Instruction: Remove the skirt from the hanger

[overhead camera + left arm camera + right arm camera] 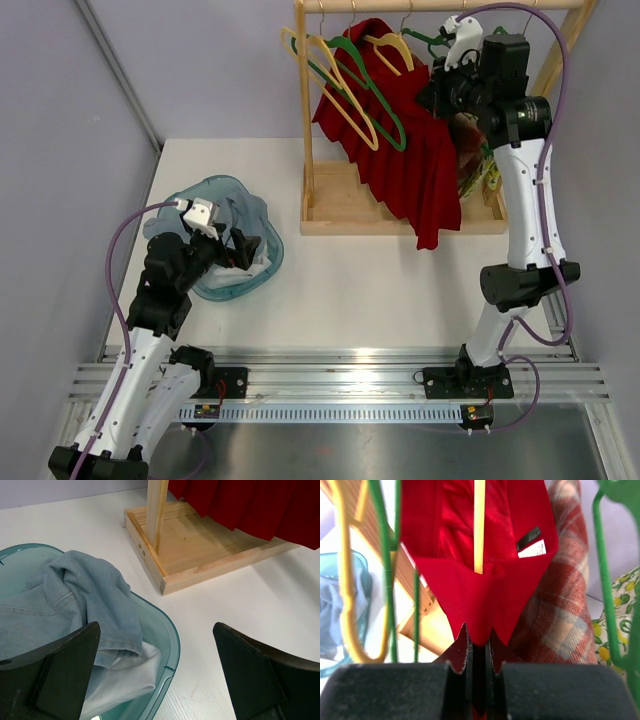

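A red skirt (pixel 400 160) hangs on a yellow hanger (pixel 392 48) from the wooden rack's top rail, its hem reaching past the rack base. My right gripper (pixel 445 100) is high up at the skirt's upper right side. In the right wrist view it (pixel 479 642) is shut on a fold of the red skirt (pixel 480 590), with the yellow hanger bar (pixel 479 525) running up behind the cloth. My left gripper (pixel 245 250) stands open over the basin's right rim, far from the skirt. In its own view it (pixel 157 675) holds nothing, and the skirt's hem (pixel 250 510) shows at the top.
A teal basin (pixel 262 275) on the left holds jeans (pixel 85 590) and a white cloth (pixel 125 675). The rack's wooden base (pixel 340 205) sits at the back. Empty yellow (pixel 345 100) and green (pixel 372 105) hangers hang left of the skirt. A plaid garment (pixel 560 620) hangs on its right.
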Robot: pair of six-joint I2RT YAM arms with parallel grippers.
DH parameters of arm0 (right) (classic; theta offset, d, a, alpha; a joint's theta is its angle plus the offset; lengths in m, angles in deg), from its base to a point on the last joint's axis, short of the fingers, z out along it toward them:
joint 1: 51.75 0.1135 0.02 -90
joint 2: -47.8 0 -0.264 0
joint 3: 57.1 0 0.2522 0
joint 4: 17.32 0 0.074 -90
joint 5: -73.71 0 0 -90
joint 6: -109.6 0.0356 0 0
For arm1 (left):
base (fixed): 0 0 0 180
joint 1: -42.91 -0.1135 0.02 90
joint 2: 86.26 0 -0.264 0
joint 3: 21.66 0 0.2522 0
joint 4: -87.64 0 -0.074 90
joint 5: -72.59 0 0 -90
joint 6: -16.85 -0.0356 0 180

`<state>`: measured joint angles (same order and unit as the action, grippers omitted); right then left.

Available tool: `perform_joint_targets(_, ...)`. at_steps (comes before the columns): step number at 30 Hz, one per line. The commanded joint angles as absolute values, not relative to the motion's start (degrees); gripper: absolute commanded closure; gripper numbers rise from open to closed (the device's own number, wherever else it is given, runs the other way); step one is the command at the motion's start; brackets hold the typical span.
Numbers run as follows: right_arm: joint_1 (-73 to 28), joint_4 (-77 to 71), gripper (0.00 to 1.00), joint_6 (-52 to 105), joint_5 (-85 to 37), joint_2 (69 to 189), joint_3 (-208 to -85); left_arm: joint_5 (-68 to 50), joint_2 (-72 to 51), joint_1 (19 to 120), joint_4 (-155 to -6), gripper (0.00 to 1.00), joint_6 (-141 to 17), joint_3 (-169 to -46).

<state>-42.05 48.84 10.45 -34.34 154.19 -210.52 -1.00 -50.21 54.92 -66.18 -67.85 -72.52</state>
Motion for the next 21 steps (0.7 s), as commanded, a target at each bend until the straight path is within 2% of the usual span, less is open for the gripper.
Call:
perform_joint_targets(1,-42.61,36.0,1.0,13.53,-34.93,145.11,-211.49,0.34,-50.75,55.22,-68.23,0.01,-68.67,-73.39)
perform_joint_targets(11,-43.22,32.38,1.0,12.66,-32.99,141.06,-207.45,1.05,-50.84,55.22,-68.5,0.01,-68.84,-73.21)
perform_joint_targets(21,-43.22,34.05,1.0,7.48,-31.76,131.4,-189.97,3.42,-50.75,55.31,-69.55,0.01,-68.58,-72.6)
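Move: My right hand grips the near shoulder of the red skirt, its yellow hanger's near end just inside the cloth; the hanger's middle lies about 10 cm ahead, 6 cm left and 4 cm above, its hook on the rail some 8 cm higher. The empty green hanger's middle is 8 cm ahead and 12 cm left; the plaid garment is 6 cm ahead, 5 cm right and 10 cm lower. From my left hand, the yellow hanger is roughly 30 cm ahead, 31 cm right and 23 cm up. With the skirt's shoulder still pinched in my shut right fingers, I lift about 7 cm while drawing back off the rail towards me, my fingers tipping up some 10 degrees. Then I sink about half of that rise, still easing back to some 6 cm in all and slightly right, so that the hanger's hook clears the rail. ##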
